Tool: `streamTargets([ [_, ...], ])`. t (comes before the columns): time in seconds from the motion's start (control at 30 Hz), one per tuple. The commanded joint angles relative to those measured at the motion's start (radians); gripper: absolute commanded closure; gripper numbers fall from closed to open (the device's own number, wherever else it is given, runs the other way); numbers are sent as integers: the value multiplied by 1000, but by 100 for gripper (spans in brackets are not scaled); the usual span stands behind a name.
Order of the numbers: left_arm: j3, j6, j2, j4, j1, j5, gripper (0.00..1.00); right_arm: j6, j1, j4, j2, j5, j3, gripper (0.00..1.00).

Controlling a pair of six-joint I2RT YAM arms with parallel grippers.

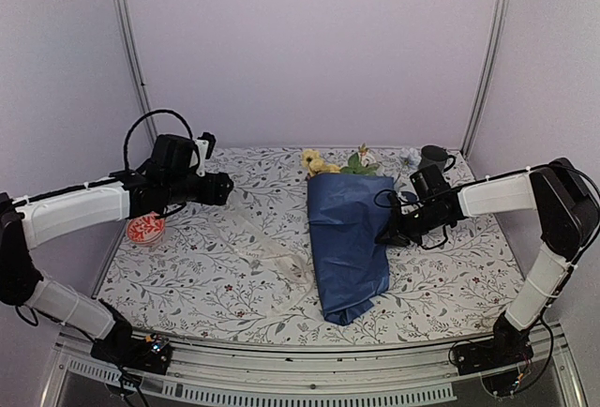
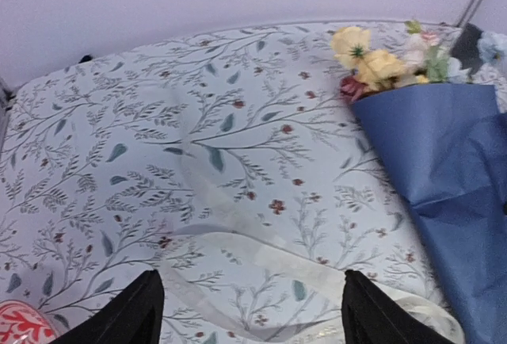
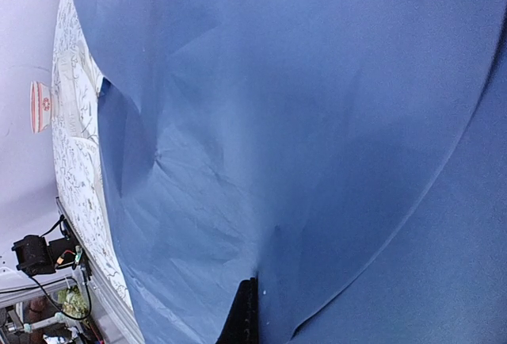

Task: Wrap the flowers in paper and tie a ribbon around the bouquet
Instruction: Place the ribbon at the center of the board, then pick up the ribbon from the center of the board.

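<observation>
The bouquet lies mid-table, its flowers (image 1: 323,161) with yellow and pale blooms poking out the far end of the dark blue paper (image 1: 347,248). My right gripper (image 1: 387,234) sits at the paper's right edge, shut on a fold of it. In the right wrist view the paper (image 3: 301,122) fills the frame, creased at the dark fingertips (image 3: 247,312). My left gripper (image 1: 225,188) hovers left of the bouquet, open and holding nothing. In the left wrist view its fingers (image 2: 131,316) stand wide apart above the cream ribbon (image 2: 277,258), which lies loose on the cloth. The flowers (image 2: 372,63) and paper (image 2: 444,146) are to the right.
A floral-print tablecloth (image 1: 216,276) covers the table. A small red-patterned dish (image 1: 145,230) sits at the left edge, under my left arm. A dark object (image 1: 433,156) stands at the back right corner. Walls and metal posts close in the back and sides.
</observation>
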Motion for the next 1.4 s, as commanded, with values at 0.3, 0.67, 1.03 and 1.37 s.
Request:
streamTargets([
  [0.3,-16,109,136,-145,-497,440,45,-4,-3,-21,20,16,35,100],
  [0.67,89,139,433,-196,-600,377,41,4,-2,-28,13,12,39,100],
  [1.03,125,142,493,-245,-599,209,61,-3,-2,-34,14,8,50,100],
  [1.37,114,152,489,-210,-599,127,100,-14,-2,-53,10,-1,69,100],
])
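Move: The loose end of the ribbon lies on the board some 20 cm back from my open left hand, about 18 cm to its right and 18 cm below. Nearest it, the ribbon loop is 10 cm farther out and 2 cm more to the right; the middle of the blue paper is about 16 cm farther out and 16 cm right of the end. From my right hand the ribbon end is roughly 26 cm left, 14 cm back and 5 cm lower. I swing my still-open left hand back and to the right, some 24 cm back and 18 cm across, dropping about 17 cm to the board as it turns roughly 50 degrees clockwise and tips its fingers down. Beside the lower left edge of the paper I ease forward 3–4 cm, low over the board, and shut the fingers, pinching the ribbon near its end. ##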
